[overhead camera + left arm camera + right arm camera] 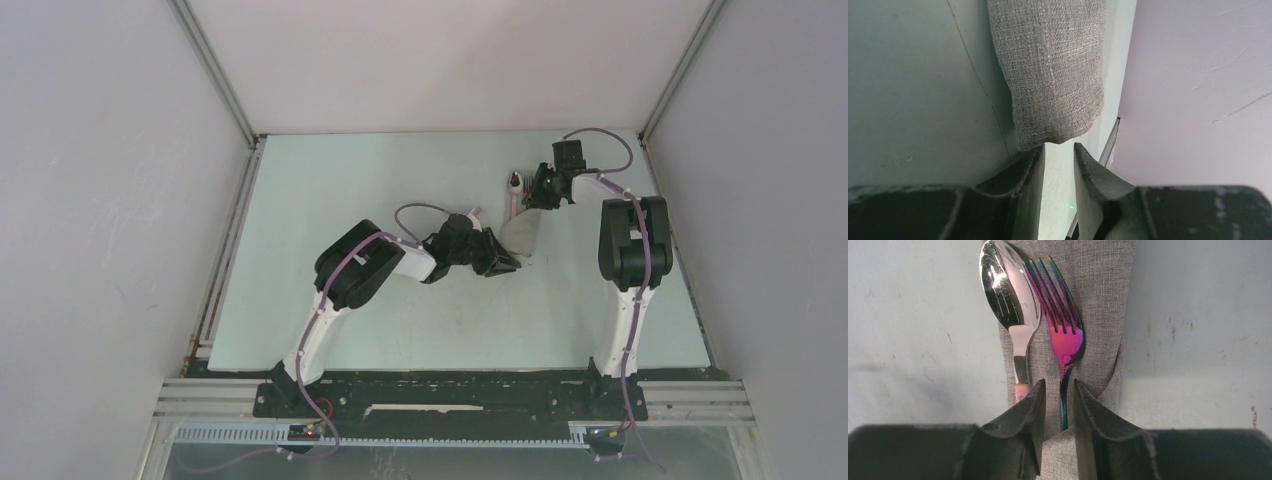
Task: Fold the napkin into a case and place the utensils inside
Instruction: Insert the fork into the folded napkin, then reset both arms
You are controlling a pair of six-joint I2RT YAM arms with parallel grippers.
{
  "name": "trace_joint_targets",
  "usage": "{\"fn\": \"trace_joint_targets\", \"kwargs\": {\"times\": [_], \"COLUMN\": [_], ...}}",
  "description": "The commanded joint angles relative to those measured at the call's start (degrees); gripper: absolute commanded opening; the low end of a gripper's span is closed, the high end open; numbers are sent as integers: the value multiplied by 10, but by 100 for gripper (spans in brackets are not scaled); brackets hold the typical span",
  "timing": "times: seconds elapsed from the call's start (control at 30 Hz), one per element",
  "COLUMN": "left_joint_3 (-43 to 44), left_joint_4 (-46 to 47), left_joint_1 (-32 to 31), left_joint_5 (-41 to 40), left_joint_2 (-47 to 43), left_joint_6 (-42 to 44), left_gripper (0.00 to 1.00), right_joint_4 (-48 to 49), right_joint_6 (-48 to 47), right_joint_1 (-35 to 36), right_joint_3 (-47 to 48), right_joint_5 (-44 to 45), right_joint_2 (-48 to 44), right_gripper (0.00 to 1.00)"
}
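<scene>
The napkin is folded into a narrow grey case (522, 235) (1098, 290) lying flat on the table right of centre. A shiny spoon (1008, 295) and an iridescent pink-purple fork (1060, 325) stick out of its pocket side by side, their handles tucked under the cloth. My right gripper (1058, 382) (533, 196) is open, its jaws straddling the fork's thin handle with small gaps on both sides. My left gripper (1059, 146) (510, 264) is open at the case's opposite rounded end (1053, 75), with nothing between its jaws; one fingertip (1037, 152) touches the cloth edge.
The pale green table (350, 200) is boxed in by white walls (120, 200) and aluminium frame posts (215, 70). The back wall (1198, 75) stands close behind the case. Both arm bases are bolted to the black rail (450, 395) at the near edge.
</scene>
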Motion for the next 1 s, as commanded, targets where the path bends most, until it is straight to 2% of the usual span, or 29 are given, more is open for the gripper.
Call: {"fn": "trace_joint_targets", "kwargs": {"times": [0.0,0.17,0.37,0.47,0.53,0.57,0.63,0.77,0.83,0.87,0.9,0.97], "left_joint_3": [-10,-61,-165,-205,-213,-213,-195,-117,-62,-35,-6,59], "left_joint_4": [2,-22,-89,-205,-295,-342,-434,-589,-648,-674,-698,-745], "left_joint_1": [3,1,-1,-3,-3,-3,-2,2,6,8,9,12], "left_joint_5": [-7,-27,-71,-128,-174,-198,-243,-330,-366,-379,-393,-411], "left_joint_2": [-45,-118,-269,-389,-494,-544,-635,-778,-821,-836,-846,-857], "left_joint_6": [34,70,136,226,279,303,357,449,483,498,512,532], "left_gripper": [34,42,48,53,57,59,63,71,75,76,77,79], "right_joint_4": [-42,-86,-217,-263,-267,-264,-274,-308,-319,-327,-338,-362], "right_joint_6": [-20,-53,-99,-95,-108,-113,-110,-76,-59,-56,-58,-60], "right_joint_1": [6,14,66,119,170,195,223,228,228,228,227,228], "right_joint_3": [30,44,54,12,-37,-62,-95,-105,-98,-89,-74,-34], "right_joint_5": [30,82,192,171,163,156,129,76,69,67,58,60], "right_joint_2": [-64,-145,-242,-334,-421,-473,-568,-734,-814,-838,-858,-883], "right_gripper": [36,47,58,60,60,63,68,70,79,93,99,100]}}
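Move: The fork lies just below the right hand, its middle about 1 cm ahead, 1 cm left and 2 cm down, with the handle already in the napkin pocket. The spoon lies roughly 3 cm to the left of the fork. The folded napkin's middle is some 3 cm back and 3 cm left of the right hand. From the left hand, at the napkin's near end, the fork is about 18 cm ahead, 3 cm right and 2 cm lower. Both opening hands retreat from the napkin, rising about 37 cm, right swinging 34 cm back, left 27 cm left. ##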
